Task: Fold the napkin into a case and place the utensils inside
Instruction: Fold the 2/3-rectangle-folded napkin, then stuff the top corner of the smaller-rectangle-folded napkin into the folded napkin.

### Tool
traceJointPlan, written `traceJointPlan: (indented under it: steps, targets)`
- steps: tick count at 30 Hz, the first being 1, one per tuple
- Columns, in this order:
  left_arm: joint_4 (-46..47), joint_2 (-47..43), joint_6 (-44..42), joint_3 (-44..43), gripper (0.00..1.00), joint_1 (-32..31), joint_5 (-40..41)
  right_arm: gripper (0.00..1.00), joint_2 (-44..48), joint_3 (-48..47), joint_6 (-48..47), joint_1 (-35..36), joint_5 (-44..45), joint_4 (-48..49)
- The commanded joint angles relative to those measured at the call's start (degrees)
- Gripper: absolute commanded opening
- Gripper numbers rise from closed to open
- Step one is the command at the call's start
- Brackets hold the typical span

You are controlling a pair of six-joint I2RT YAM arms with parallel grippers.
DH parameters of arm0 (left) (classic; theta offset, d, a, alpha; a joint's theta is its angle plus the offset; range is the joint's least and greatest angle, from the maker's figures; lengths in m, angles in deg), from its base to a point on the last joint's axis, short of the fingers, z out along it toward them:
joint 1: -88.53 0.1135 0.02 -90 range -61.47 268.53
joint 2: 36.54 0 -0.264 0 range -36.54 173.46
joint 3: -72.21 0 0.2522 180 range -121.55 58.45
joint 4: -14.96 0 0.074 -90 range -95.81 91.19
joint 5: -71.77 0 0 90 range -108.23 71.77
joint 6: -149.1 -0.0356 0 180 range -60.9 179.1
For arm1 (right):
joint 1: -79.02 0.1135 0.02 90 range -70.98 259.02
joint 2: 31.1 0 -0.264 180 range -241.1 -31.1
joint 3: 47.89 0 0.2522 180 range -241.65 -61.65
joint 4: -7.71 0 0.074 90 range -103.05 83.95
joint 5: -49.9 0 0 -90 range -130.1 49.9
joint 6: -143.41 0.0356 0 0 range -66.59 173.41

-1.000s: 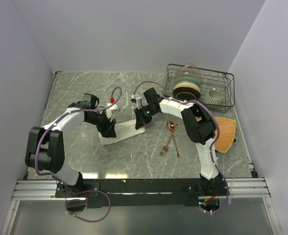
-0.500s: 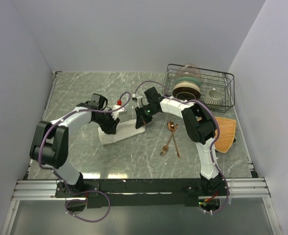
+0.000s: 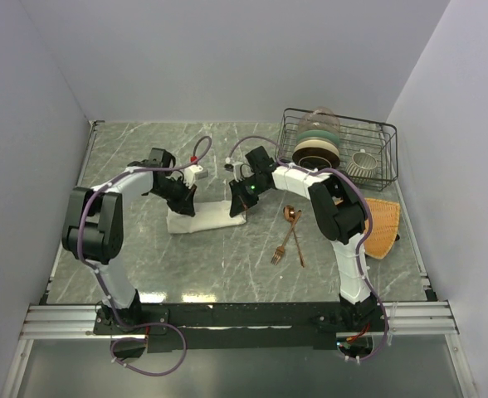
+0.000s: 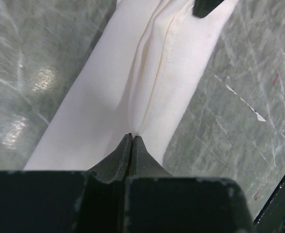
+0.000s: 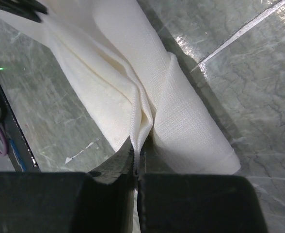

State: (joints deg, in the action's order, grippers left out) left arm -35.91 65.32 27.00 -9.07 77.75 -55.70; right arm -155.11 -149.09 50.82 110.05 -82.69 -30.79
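The cream-white napkin (image 3: 208,219) lies on the marble table as a narrow folded strip, the case, between my two grippers. My left gripper (image 3: 184,203) is at its left end; in the left wrist view the jaws (image 4: 132,137) are shut, pinching a raised crease of the cloth (image 4: 157,73). My right gripper (image 3: 241,204) is shut on the right end, with layered cloth edges (image 5: 147,121) squeezed between its fingers. The copper fork (image 3: 281,247) and spoon (image 3: 290,215) lie crossed on the table to the right of the napkin, untouched.
A black wire rack (image 3: 387,141) at the back right holds stacked bowls (image 3: 316,150) and a cup (image 3: 362,163). An orange woven mat (image 3: 383,225) lies by the right wall. Grey walls close in left, back and right.
My left gripper swung in over the napkin's left end and closed on it. That end of the strip shifted toward the back. The right gripper kept its hold.
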Motion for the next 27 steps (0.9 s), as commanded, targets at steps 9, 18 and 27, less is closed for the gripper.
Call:
traceJointPlan:
  steps: [9, 18, 27]
  targets:
    - [1.9, 10.9, 1.4, -3.3, 0.01, 1.9, -2.5, 0.0, -4.7, -7.2, 0.4, -0.7, 5.4, -2.5]
    - [-0.8, 1.7, 1.3, -0.9, 0.47, 3.8, -7.4, 0.0, -7.7, -10.1, 0.4, -0.6, 7.4, -5.5]
    - [3.2, -2.2, -6.1, -1.9, 0.7, 0.3, 3.5, 0.0, -7.5, -9.1, 0.5, -0.8, 6.9, -5.0]
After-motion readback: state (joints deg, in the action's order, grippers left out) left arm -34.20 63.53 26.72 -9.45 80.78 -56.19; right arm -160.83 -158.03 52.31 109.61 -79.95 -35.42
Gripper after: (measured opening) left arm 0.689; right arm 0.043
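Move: The napkin, folded to a narrow strip, is already pinched at its upper fold by both hands. Its middle lies about 4 cm right, 1 cm back and 4 cm below the left hand, and about 7 cm left, 1 cm back and 2 cm below the right. From the right hand, the fork lies some 14 cm right and 6 cm back, the spoon some 16 cm right and 7 cm back. Left hand lowers the pinched fold about 3 cm, opens and lifts clear; right, still pinching, eases forward 2–3 cm. ##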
